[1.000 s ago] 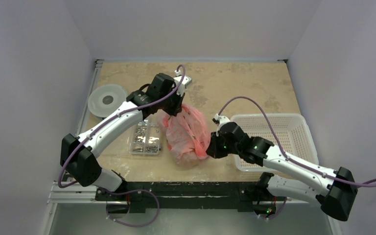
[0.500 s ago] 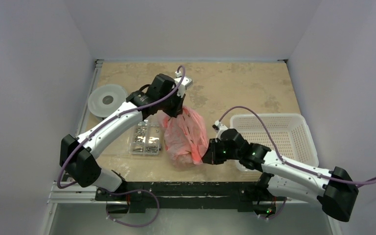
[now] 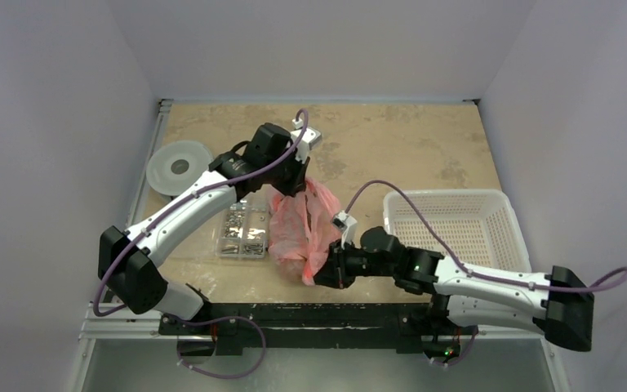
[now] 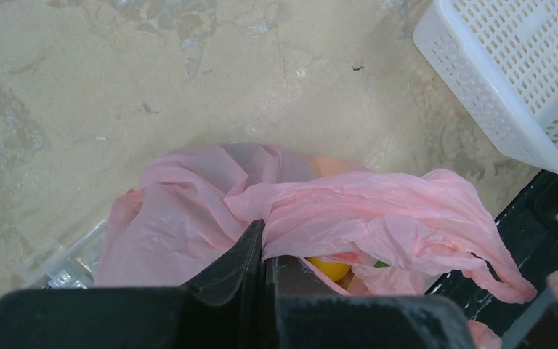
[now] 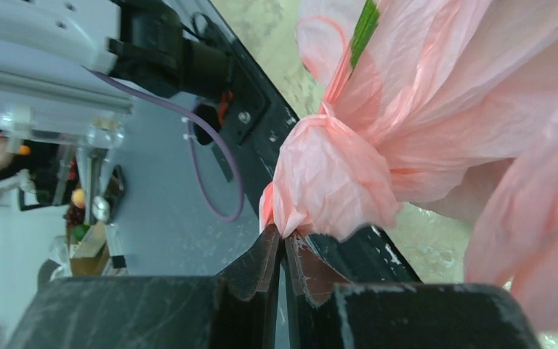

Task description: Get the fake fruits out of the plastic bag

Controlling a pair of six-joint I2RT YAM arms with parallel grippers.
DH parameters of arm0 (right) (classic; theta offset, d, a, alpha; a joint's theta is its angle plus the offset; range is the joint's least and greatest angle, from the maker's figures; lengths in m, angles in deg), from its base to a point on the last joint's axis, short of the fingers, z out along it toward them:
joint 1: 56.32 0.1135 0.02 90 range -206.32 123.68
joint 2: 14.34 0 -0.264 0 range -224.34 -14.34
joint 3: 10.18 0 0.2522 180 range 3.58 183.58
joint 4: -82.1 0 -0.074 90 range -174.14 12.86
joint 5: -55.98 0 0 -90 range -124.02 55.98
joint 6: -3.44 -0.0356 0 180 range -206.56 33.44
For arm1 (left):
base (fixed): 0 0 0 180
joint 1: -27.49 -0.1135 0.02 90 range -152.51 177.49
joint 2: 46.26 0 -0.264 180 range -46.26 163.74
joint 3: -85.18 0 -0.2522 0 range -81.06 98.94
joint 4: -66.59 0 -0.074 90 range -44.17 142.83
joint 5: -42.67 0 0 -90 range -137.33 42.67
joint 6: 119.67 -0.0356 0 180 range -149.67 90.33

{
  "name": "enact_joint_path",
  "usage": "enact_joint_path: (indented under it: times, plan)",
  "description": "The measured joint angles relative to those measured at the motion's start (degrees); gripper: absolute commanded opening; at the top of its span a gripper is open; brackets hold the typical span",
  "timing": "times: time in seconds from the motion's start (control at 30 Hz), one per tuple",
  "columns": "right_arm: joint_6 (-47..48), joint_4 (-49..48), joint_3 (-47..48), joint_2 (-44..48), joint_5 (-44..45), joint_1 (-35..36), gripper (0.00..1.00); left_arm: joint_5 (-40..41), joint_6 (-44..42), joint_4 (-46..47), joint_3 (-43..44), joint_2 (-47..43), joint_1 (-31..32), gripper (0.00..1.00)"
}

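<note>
The pink plastic bag [image 3: 298, 229] hangs stretched between my two grippers above the table. My left gripper [image 3: 294, 186] is shut on the bag's far upper edge; in the left wrist view its jaws [image 4: 264, 240] pinch a fold of the film [image 4: 349, 211]. Under that fold a yellow fake fruit [image 4: 328, 267] and a speck of green [image 4: 380, 264] show inside the bag. My right gripper [image 3: 320, 276] is at the near front end, shut on a bunched knot of the bag [image 5: 330, 182]. In the right wrist view the jaws [image 5: 285, 236] meet on that knot, and a green fruit [image 5: 365, 25] shows through the film.
A white perforated basket [image 3: 457, 224] stands at the right, also in the left wrist view [image 4: 508, 87]. A clear box of metal parts [image 3: 243, 231] lies just left of the bag. A round grey disc [image 3: 178, 167] sits at the far left. The black front rail [image 3: 294, 314] runs below the right gripper.
My right arm has swung left and toward the front edge, carrying the bag's lower end with it. The bag now hangs narrower. The left arm has hardly moved.
</note>
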Motion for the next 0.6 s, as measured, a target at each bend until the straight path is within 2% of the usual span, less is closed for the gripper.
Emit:
enact_joint_path:
  times: [0.1,0.2,0.23,0.37,0.5,0.57,0.6]
  plan:
    - [-0.33,-1.44,0.79,-5.73,3.56,4.35,0.11,-0.83,0.07,-0.87,-0.02,0.00,0.04,0.00]
    - [-0.26,-1.51,1.68,-8.90,6.16,6.23,0.20,-1.27,0.04,-1.92,-0.04,0.00,0.11,0.00]
    - [-0.17,-1.46,1.90,-9.11,6.56,6.43,0.24,-1.33,0.04,-1.99,-0.04,-0.02,0.11,0.07]
    - [0.46,-0.24,3.19,-9.05,7.67,6.91,0.38,-1.38,-0.50,-1.01,-0.26,-0.48,0.07,0.49]
    - [1.11,3.02,4.76,-9.31,9.09,7.50,0.42,-0.72,-1.31,1.88,-1.57,-2.67,-0.15,0.80]
    - [1.55,4.63,6.19,-10.12,9.88,7.52,0.46,0.44,-1.62,3.21,-3.06,-4.87,-0.15,0.87]
    - [1.73,4.98,6.86,-10.62,10.49,7.54,0.48,1.05,-1.68,3.67,-3.74,-5.95,-0.17,0.88]
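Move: Pinched in both shut grippers, the plastic bag has its fruit-filled middle about 10 cm back from the left hand, level sideways and some 12 cm below. From the right hand, which grips the gathered near end, that middle is roughly 10 cm forward, 4 cm left and 7 cm down. The parts box sits 13 cm left and 9 cm back of the left hand; the white basket's middle is about 32 cm right and 10 cm forward of the right hand. Spreading its fingers wide, the left hand lets go of the bag's far rim, after easing back about 1 cm, and then rises some 2 cm, tipping slightly upward. The right hand sinks about 3 cm and goes 2 cm left with the gathered end, its fingertips tilting down about 10 degrees, while its fingers open nearly halfway; the film still lies at their tips. ##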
